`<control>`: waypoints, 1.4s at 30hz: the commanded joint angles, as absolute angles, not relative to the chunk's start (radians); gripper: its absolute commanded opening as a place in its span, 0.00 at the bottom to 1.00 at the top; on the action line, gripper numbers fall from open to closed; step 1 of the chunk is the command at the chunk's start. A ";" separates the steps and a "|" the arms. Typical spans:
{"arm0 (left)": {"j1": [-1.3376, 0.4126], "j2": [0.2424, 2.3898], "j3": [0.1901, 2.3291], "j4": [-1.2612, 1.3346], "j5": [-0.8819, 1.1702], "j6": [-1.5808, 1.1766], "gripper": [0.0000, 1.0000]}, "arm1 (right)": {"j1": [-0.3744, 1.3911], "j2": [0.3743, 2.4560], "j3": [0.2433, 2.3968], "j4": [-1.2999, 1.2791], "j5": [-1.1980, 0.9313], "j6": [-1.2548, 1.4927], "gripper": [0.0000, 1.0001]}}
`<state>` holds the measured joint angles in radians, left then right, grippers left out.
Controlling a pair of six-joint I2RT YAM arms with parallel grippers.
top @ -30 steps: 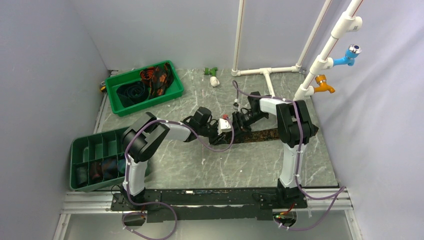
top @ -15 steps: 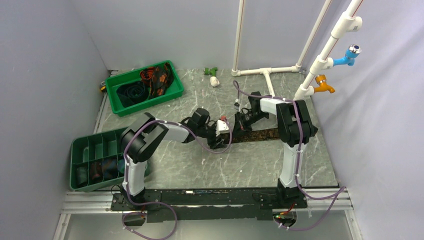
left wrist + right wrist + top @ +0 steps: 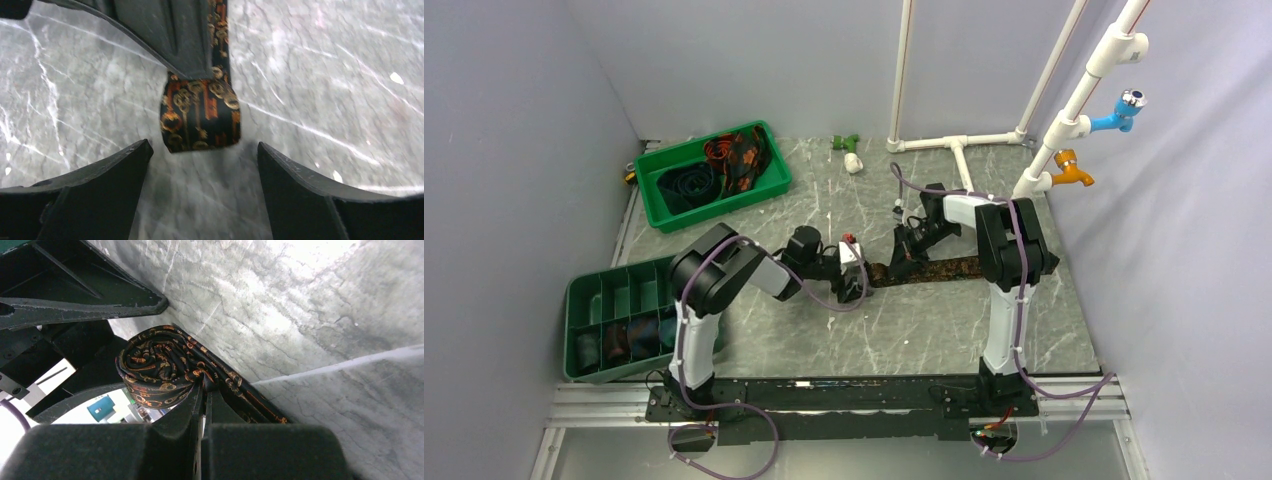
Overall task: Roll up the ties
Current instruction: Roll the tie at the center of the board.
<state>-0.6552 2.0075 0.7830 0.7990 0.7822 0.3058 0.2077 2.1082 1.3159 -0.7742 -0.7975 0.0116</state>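
Observation:
A dark tie [image 3: 944, 268] with an orange key print lies on the marble table, its left end wound into a small roll [image 3: 157, 367]. My right gripper [image 3: 204, 387] is shut, its fingertips pinching the cloth at the roll's edge; in the top view my right gripper [image 3: 896, 262] sits at the tie's left end. Just short of the roll [image 3: 200, 117], my left gripper [image 3: 202, 167] is open and touches nothing. From above, the left gripper [image 3: 856, 278] is a little left of the roll.
A green tray [image 3: 769, 190] at the back left holds loose ties. A green compartment tray [image 3: 574, 300] at the left edge holds rolled ones. White pipes [image 3: 959, 150] with a blue tap [image 3: 1124, 110] and an orange tap [image 3: 1072, 168] stand at the back right.
My left gripper opened, let go of the roll and drew back to the left. My right gripper closed on the roll and stayed where it was.

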 commanded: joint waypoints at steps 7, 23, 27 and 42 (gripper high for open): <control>-0.724 2.252 0.843 1.108 0.771 0.062 0.63 | 0.210 2.198 1.312 -0.766 -0.519 -0.037 0.00; -0.766 2.318 0.860 1.128 0.709 0.024 0.26 | 0.261 2.209 1.297 -0.730 -0.544 -0.015 0.00; -0.764 2.242 0.847 0.955 0.713 0.111 0.24 | 0.286 2.201 1.284 -0.718 -0.561 -0.009 0.00; -0.714 2.157 1.056 0.018 0.575 0.445 0.00 | 0.230 2.089 1.362 -0.913 -0.723 -0.137 0.40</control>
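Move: The rolled-up part of the tie stands on the board about 5 cm to the right of the open left hand, roughly 1 cm ahead and at its height. From the right hand, whose shut fingers already pinch the tie beside the roll, it is some 2 cm left and level. The unrolled strip lies flat, its middle about 21 cm right of the left hand, 1 cm ahead and 2 cm lower. The green valve is about 26 cm ahead of the left hand, 4 cm left. The tie's roll is taken by the left hand, which goes about 5 cm right to it, fingers levelling by some 15 degrees and closing around its sides; keeping that grip, the hand then tips its fingers down about 20 degrees to turn the roll towards the strip. The right hand holds its pinch in place, then opens partway and rises about 1 cm. ##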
